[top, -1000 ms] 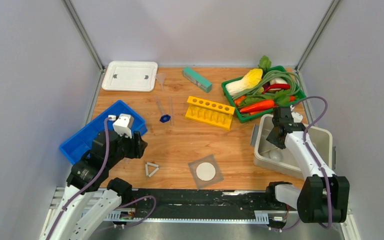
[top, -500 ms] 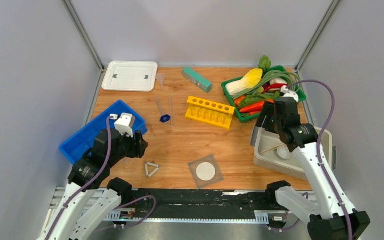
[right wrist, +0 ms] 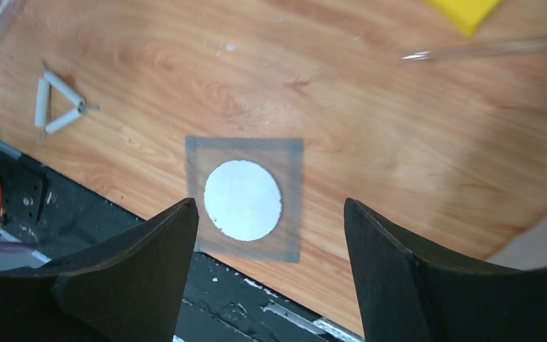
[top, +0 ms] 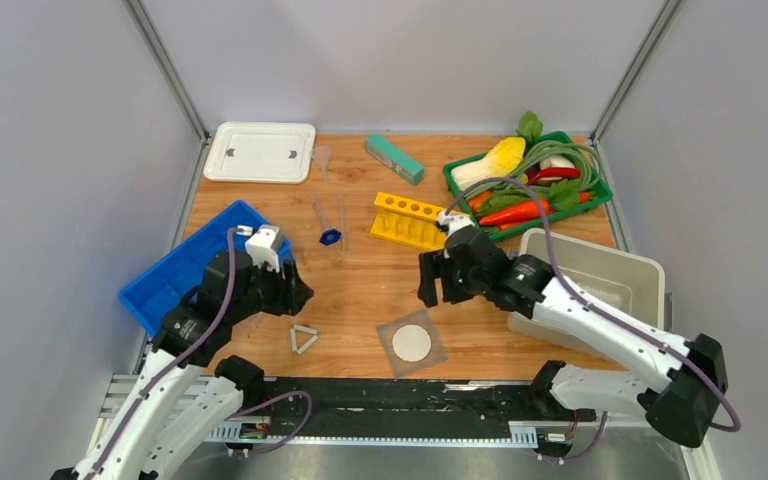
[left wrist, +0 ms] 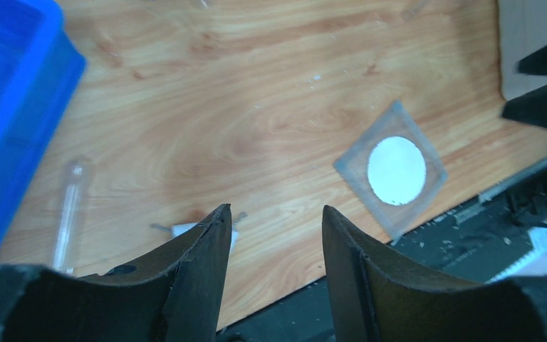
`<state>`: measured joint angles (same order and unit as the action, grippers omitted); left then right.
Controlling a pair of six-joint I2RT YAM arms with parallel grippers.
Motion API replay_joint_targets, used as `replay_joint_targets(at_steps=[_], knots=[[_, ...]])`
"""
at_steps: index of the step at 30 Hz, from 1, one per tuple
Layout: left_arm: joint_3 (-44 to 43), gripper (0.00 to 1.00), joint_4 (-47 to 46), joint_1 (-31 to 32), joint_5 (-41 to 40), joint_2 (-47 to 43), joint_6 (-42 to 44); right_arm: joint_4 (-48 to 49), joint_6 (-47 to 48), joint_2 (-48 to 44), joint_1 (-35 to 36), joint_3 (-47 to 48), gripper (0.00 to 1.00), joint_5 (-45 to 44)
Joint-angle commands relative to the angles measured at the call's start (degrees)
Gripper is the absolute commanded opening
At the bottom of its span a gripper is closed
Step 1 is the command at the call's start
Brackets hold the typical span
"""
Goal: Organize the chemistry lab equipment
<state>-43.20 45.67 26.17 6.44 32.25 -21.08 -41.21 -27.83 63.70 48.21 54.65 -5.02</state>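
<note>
A grey mesh square (top: 412, 343) with a white disc lies near the table's front edge. My right gripper (top: 432, 278) hovers open and empty just behind it; in the right wrist view the mesh square (right wrist: 244, 198) sits by the left finger. The pipe-clay triangle (top: 303, 339) lies to the left. My left gripper (top: 295, 290) hangs open and empty just above the triangle (left wrist: 185, 229), which its left finger partly hides. Further back are the yellow holed rack (top: 419, 223), a blue cap (top: 330, 237), two glass tubes (top: 317, 208) and a funnel (top: 321, 157).
A blue bin (top: 195, 262) stands at the left and a grey bin (top: 590, 285) at the right. At the back are a white tray (top: 260, 151), a teal block (top: 394, 159) and a green basket (top: 527, 185) of vegetables. Another glass tube (left wrist: 70, 214) lies beside the blue bin.
My right arm has swung left from over the grey bin to the middle of the table, its jaws opening. My left gripper has shifted slightly right, towards the triangle.
</note>
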Motion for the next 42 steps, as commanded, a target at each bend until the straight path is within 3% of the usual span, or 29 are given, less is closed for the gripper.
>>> replay_joint_targets(at_steps=[1,6,13,22,25,30,42], knots=[[3.73,0.56,-7.25,0.11,10.42,3.95,-5.72,9.55,-4.06,2.65,2.15,-5.60,0.78,6.57],[7.42,0.53,-10.94,0.19,13.07,9.76,-8.01,14.13,-6.26,6.78,3.12,-10.70,0.81,6.86],[15.76,0.52,-22.44,0.81,15.44,9.06,-15.56,17.65,-5.39,10.82,3.56,-14.31,0.85,6.42],[21.84,0.45,-32.74,4.58,13.25,13.54,-21.36,22.84,-6.44,12.41,3.74,-18.09,0.95,8.97],[22.46,0.44,-35.03,7.22,11.32,15.91,-22.51,23.81,-7.41,12.94,4.18,-18.44,0.95,9.85],[22.11,0.33,-38.90,9.95,11.06,21.88,-23.22,24.69,-9.86,13.12,5.06,-18.62,0.98,10.11],[23.78,0.23,-45.05,14.08,9.74,30.50,-25.32,30.49,-15.93,8.37,5.14,-22.40,1.00,12.84]])
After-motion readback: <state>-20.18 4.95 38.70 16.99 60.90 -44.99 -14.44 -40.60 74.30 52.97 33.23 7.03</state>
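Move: The wire gauze lies about 6 cm back, 6 cm left and 14 cm below the right gripper; the yellow rack is some 15 cm ahead and 5 cm left, and the cream bin about 27 cm right and 4 cm ahead. From the left gripper the same gauze is roughly 20 cm right, 4 cm back and 17 cm below; the clay triangle sits 4 cm back and straight below, the blue tray some 18 cm left and 10 cm ahead. Bring the left gripper down about 14 cm and 10 cm right to just short of the gauze's left edge, tipping the fingers down about 25 degrees and closing them most of the way without gripping anything. Meanwhile drop the right gripper some 12 cm and draw it back onto the gauze, opening fully to straddle it, then ease left, its right-hand finger nudging the near-right edge. ##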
